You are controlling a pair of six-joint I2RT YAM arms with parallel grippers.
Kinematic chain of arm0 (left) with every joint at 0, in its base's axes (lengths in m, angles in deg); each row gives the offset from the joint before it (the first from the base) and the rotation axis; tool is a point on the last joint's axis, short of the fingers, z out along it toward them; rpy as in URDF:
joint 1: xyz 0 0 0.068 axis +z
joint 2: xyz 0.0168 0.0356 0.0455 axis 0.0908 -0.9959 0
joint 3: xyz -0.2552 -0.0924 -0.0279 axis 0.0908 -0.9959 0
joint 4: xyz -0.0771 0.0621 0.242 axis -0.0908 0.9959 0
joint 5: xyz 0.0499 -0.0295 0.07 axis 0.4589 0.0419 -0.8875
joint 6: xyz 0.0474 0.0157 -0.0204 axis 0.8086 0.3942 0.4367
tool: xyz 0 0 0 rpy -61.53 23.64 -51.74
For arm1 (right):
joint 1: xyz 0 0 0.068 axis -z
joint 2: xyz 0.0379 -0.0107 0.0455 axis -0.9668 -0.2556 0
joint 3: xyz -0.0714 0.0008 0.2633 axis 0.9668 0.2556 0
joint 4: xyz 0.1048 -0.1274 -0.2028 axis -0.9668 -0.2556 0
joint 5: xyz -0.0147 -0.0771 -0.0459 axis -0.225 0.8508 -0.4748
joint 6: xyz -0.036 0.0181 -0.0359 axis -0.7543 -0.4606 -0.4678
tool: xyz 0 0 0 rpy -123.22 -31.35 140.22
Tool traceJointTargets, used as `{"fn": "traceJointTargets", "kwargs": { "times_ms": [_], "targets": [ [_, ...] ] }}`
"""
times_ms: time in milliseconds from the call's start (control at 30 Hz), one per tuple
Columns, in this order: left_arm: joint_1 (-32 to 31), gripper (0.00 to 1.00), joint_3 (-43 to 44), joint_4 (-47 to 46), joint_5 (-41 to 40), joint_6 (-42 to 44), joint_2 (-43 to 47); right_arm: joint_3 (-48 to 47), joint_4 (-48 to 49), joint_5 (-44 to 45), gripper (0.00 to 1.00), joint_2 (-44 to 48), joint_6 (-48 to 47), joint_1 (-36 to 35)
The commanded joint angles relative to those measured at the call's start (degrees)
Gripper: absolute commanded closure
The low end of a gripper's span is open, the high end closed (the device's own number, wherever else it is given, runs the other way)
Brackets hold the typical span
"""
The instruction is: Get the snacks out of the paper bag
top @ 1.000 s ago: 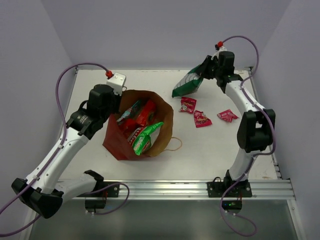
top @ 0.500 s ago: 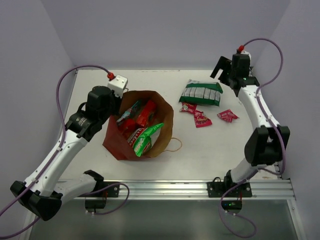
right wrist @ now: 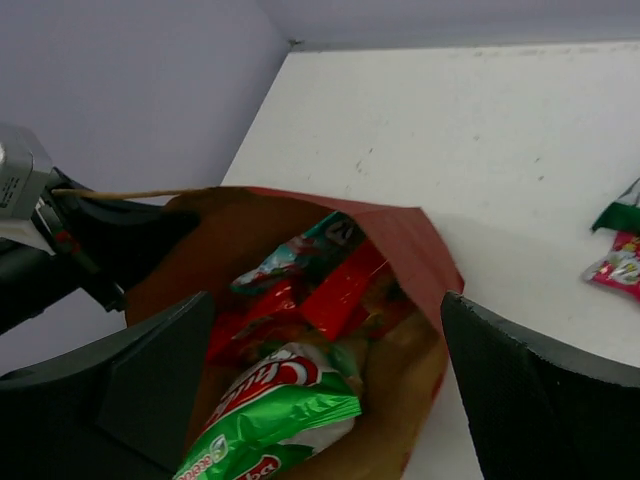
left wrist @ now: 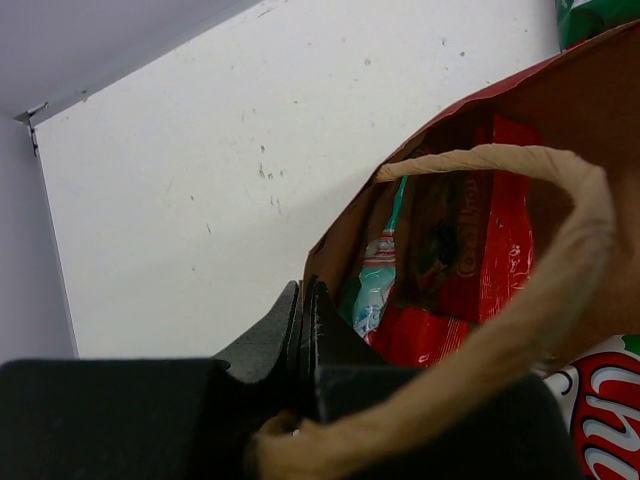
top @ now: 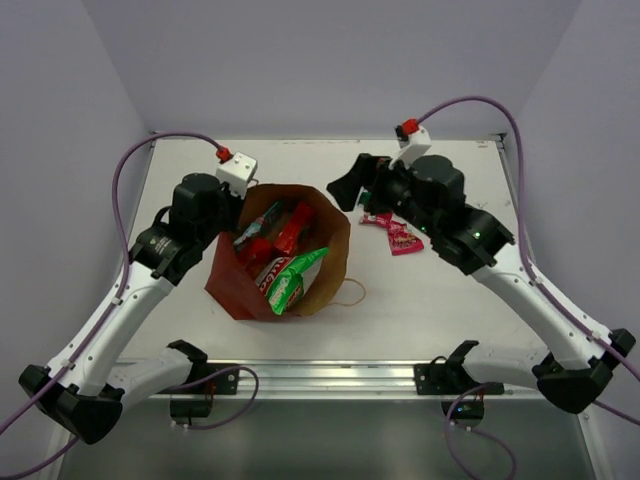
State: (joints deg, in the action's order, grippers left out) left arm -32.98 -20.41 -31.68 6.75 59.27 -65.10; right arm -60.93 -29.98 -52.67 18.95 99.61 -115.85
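Note:
The paper bag (top: 318, 272) stands open at centre left, reddish-brown outside and tan inside. Snacks fill it: a green chip bag (top: 290, 278), red packets (top: 291, 226) and a teal packet (top: 257, 222). My left gripper (top: 234, 207) is shut on the bag's left rim; in the left wrist view the jaws (left wrist: 305, 295) pinch the paper edge and a twine handle (left wrist: 500, 160) drapes over them. My right gripper (top: 352, 185) hangs open over the bag's far right rim, its fingers spread either side of the mouth (right wrist: 327, 300) above the green chip bag (right wrist: 275, 420) and a red packet (right wrist: 340, 290), holding nothing.
Two small red wrappers (top: 378, 217) (top: 405, 239) lie on the table right of the bag, partly under my right arm. A green-white packet corner (right wrist: 620, 215) shows at the right wrist view's edge. A twine handle (top: 348, 293) lies at the bag's front.
My right gripper let go of the green-white striped multipack at the back right, opened, and swung left to hang over the bag's mouth. The left gripper stayed on the rim.

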Motion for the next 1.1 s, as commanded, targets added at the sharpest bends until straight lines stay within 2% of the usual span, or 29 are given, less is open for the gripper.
{"fn": "traceJointTargets", "kwargs": {
  "times_ms": [0, 167, 367, 533, 667, 767, 800, 867, 900, 933, 1000, 1067],
  "targets": [
    [0.26, 1.00, 1.09, -9.68, 0.78, 1.18, 2.62, -3.19, 0.35, 5.84, 0.02, -9.16, 7.25, -6.51],
    [0.17, 1.00, 0.82, -9.76, 1.57, -0.31, 2.79, -9.43, -0.97, 7.35, 0.03, -20.34, 14.46, -10.83],
    [0.17, 1.00, 0.56, -9.85, 2.19, -1.19, 3.32, -13.82, -4.47, 12.26, 0.04, -32.64, 20.27, -11.45],
    [0.17, 1.00, -0.49, -10.03, 2.80, -1.37, 3.76, -15.59, -4.84, 15.96, 0.05, -38.81, 23.35, -11.19],
    [0.17, 1.00, -1.02, -10.12, 2.80, -1.37, 4.11, -16.91, -5.46, 16.67, 0.11, -43.20, 25.37, -10.67],
    [0.17, 1.00, -1.11, -10.20, 2.98, -1.28, 4.20, -17.00, -5.46, 17.20, 0.23, -44.61, 25.38, -10.31],
    [0.17, 1.00, -1.28, -10.38, 2.98, -1.37, 4.38, -16.91, -5.37, 17.29, 0.38, -44.88, 25.12, -10.22],
    [0.17, 1.00, -1.46, -10.38, 2.89, -1.19, 4.29, -16.82, -5.20, 17.11, 0.56, -44.97, 24.33, -9.87],
    [0.17, 1.00, -1.46, -10.38, 2.81, -1.19, 4.29, -16.65, -5.11, 17.20, 0.78, -44.80, 24.15, -9.79],
    [0.17, 1.00, -1.55, -10.38, 2.72, -1.19, 4.29, -15.95, -4.06, 17.11, 0.87, -44.45, 23.97, -9.70],
    [0.17, 1.00, -1.55, -10.47, 2.45, -1.19, 4.20, -14.55, -2.30, 16.76, 1.00, -41.83, 22.04, -9.70],
    [0.17, 1.00, -1.38, -10.29, 1.67, -1.10, 4.20, -12.44, 1.99, 15.53, 1.00, -39.01, 18.29, -9.70]
  ]
}}
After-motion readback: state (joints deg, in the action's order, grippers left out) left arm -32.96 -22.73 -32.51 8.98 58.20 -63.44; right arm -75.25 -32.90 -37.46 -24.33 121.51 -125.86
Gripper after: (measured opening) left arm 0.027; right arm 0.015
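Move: From the right gripper, the red packet in the paper bag lies roughly 14 cm left, 7 cm ahead and 23 cm below. The green-and-red snack stands about 12 cm nearer the bases than that packet, 1 cm to its right and 4 cm higher; the teal wrapper is some 8 cm to the packet's left, level with it. From the left gripper, the packet is about 12 cm right, 3 cm ahead and 12 cm down. Swing the open right gripper left over the bag, plunging it about 22 cm in all and easing forward some 7 cm to the far-right end of the red packet. Tip the fingers down close to 30 degrees, yawing slightly clockwise, then shut them fully inside the bag at the packet. Keep the left gripper shut on the rim. ##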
